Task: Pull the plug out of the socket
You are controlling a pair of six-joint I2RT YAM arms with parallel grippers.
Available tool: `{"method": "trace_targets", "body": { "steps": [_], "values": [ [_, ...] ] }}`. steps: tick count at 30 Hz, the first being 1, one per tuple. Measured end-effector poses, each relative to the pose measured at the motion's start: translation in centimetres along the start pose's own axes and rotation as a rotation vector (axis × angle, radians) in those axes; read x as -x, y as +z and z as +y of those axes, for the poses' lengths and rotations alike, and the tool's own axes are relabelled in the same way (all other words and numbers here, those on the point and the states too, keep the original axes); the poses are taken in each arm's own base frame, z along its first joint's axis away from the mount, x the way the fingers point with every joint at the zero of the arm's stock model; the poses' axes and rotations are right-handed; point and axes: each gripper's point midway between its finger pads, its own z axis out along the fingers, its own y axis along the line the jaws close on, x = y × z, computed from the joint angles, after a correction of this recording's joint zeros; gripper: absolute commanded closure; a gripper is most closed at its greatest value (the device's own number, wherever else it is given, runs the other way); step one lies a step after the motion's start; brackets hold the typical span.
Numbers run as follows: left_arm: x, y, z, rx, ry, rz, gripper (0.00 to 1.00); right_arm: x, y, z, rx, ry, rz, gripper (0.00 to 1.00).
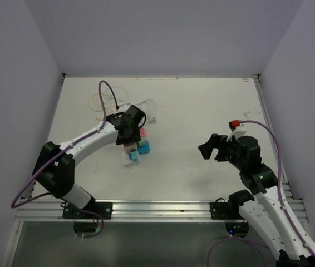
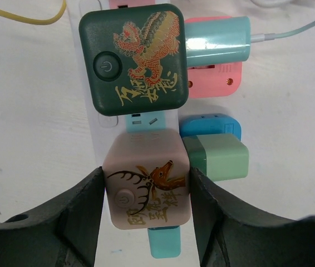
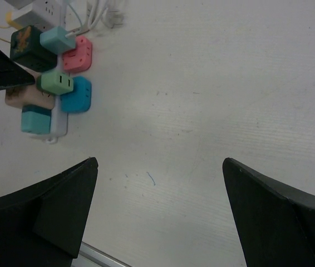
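Observation:
The socket [image 2: 85, 119] is a white strip with pastel outlets, lying left of the table's centre [image 1: 129, 159]. On it sits the plug [image 2: 146, 181], a beige-pink cube with a deer drawing and a round button. My left gripper [image 2: 146, 172] is shut on the plug, one dark finger pressed against each side. Beyond it on the strip is a dark green cube [image 2: 132, 55] with a dragon drawing. My right gripper [image 3: 160, 161] hangs open over bare table at the right [image 1: 210, 147], far from the socket [image 3: 62, 123].
A teal charger [image 2: 216, 41] with a white cable sits in a pink side outlet, a mint charger [image 2: 216, 156] in a blue one. White cables [image 1: 149, 108] and a yellow cord [image 1: 99, 102] lie behind the strip. A metal rail [image 1: 157, 208] runs along the near edge.

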Motion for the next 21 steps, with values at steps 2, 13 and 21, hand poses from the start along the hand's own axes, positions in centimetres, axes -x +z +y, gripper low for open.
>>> {"method": "trace_targets", "body": {
  "steps": [2,13,21],
  "values": [
    [-1.6,-0.8,-1.6,-0.022,0.022,0.005,0.46,0.0,0.0,0.0,-0.001,-0.002,-0.001,0.01],
    [-4.3,-6.1,-8.2,-0.193,0.068,0.015,0.01,-0.1,-0.2,0.3,0.013,-0.010,-0.008,0.01],
    [-0.4,-9.2,-8.8,-0.298,0.087,-0.075,0.01,-1.0,0.2,1.4,0.091,-0.038,0.039,0.01]
  ]
}}
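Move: The peach cube plug, still seated in the power strip, already sits between the left fingers, about 1 cm below the hand point. The clear tabletop it is being taken to lies some 6 cm back and 8 cm right. The dark green cube stands about 6 cm ahead, 1 cm left, and the light green plug some 5 cm right, 2 cm ahead. From the right hand, the peach plug is roughly 34 cm left, 6 cm ahead and 10 cm lower. The peach cube plug, pinched from both sides, serves as a handle: the left hand keeps dragging it with the whole strip level to the right and back, about 10 cm, turning slightly clockwise. Then the fingers open wide, let go of it, and the hand lifts some 8 cm clear, easing forward towards the dark green cube's end of the strip. ##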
